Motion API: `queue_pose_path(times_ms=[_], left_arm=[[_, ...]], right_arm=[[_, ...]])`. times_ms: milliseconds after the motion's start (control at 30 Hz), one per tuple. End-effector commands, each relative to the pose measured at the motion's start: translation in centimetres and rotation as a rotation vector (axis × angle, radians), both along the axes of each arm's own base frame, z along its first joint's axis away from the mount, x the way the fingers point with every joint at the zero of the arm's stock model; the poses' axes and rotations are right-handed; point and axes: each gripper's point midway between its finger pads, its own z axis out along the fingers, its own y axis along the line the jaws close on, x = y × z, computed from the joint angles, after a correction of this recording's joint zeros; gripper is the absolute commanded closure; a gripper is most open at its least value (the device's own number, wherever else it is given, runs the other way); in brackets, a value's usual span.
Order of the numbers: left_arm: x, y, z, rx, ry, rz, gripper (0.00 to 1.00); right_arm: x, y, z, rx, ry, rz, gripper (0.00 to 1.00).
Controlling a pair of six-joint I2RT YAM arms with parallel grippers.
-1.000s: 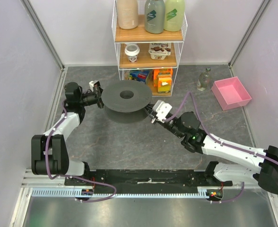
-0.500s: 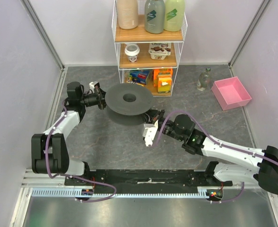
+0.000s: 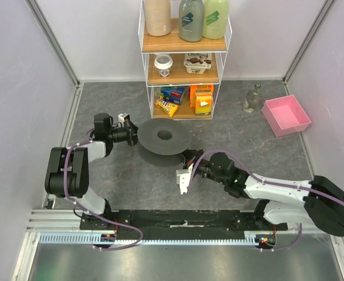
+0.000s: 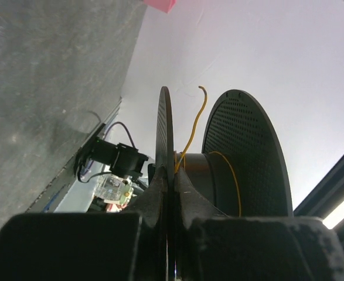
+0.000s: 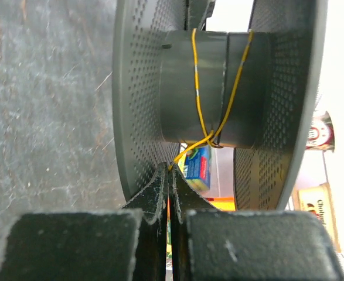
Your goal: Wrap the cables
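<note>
The dark grey round spool (image 3: 164, 137) is held above mid-table, tilted. My left gripper (image 3: 130, 134) is at its left edge, shut on the thin rim of one flange (image 4: 165, 134). In the left wrist view the closed fingers (image 4: 170, 173) pinch that flange edge-on. The thin yellow cable (image 4: 190, 132) rises beside the core (image 4: 204, 175). My right gripper (image 3: 189, 157) is at the spool's near right side. It (image 5: 171, 169) is shut on the yellow cable (image 5: 196, 88). The cable loops round the core (image 5: 215, 88) and crosses itself just above the fingertips.
A wire shelf rack (image 3: 184, 64) with bottles, yoghurt pots and snack boxes stands right behind the spool. A pink tray (image 3: 286, 115) and a small glass bottle (image 3: 252, 98) are at the back right. Grey walls close in both sides.
The spool has come down, carried by the left gripper. The right gripper has come down with the spool, staying at its near right side, wrist rolled over.
</note>
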Motion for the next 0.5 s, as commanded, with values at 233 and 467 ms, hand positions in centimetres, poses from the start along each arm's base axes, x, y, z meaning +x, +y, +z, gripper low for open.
queue_pose_path(times_ms=[233, 467], left_arm=[[4.4, -0.2, -3.1, 0.054, -0.142, 0.066, 0.98], [5.2, -0.5, -5.8, 0.084, -0.144, 0.033, 0.98]], right_arm=[[0.3, 1.4, -5.9, -0.131, -0.075, 0.037, 1.0], [0.9, 1.4, -8.1, -0.185, -0.065, 0.033, 1.0]])
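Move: The clear patch of table under the reel is about 9 cm below the left hand, some 12 cm to its right and 4 ahead. From the right hand it is some 10 below, 8 left and 7 ahead. The reel's middle sits 10 cm right of the left hand, 2 ahead and 4 higher, and 9 left of the right hand and 5 ahead. The yellow snack bag lies about 15 cm ahead of the left hand and 12 right. Downward together, slowing a little, both hands lower the reel towards the table by about 7 cm while easing it some 2 cm forward. The left fingers keep their pinch on the lower flange's edge; the right fingers stay shut on the yellow cable beside the hub, and that hand tips its fingers down by roughly 10 degrees. ##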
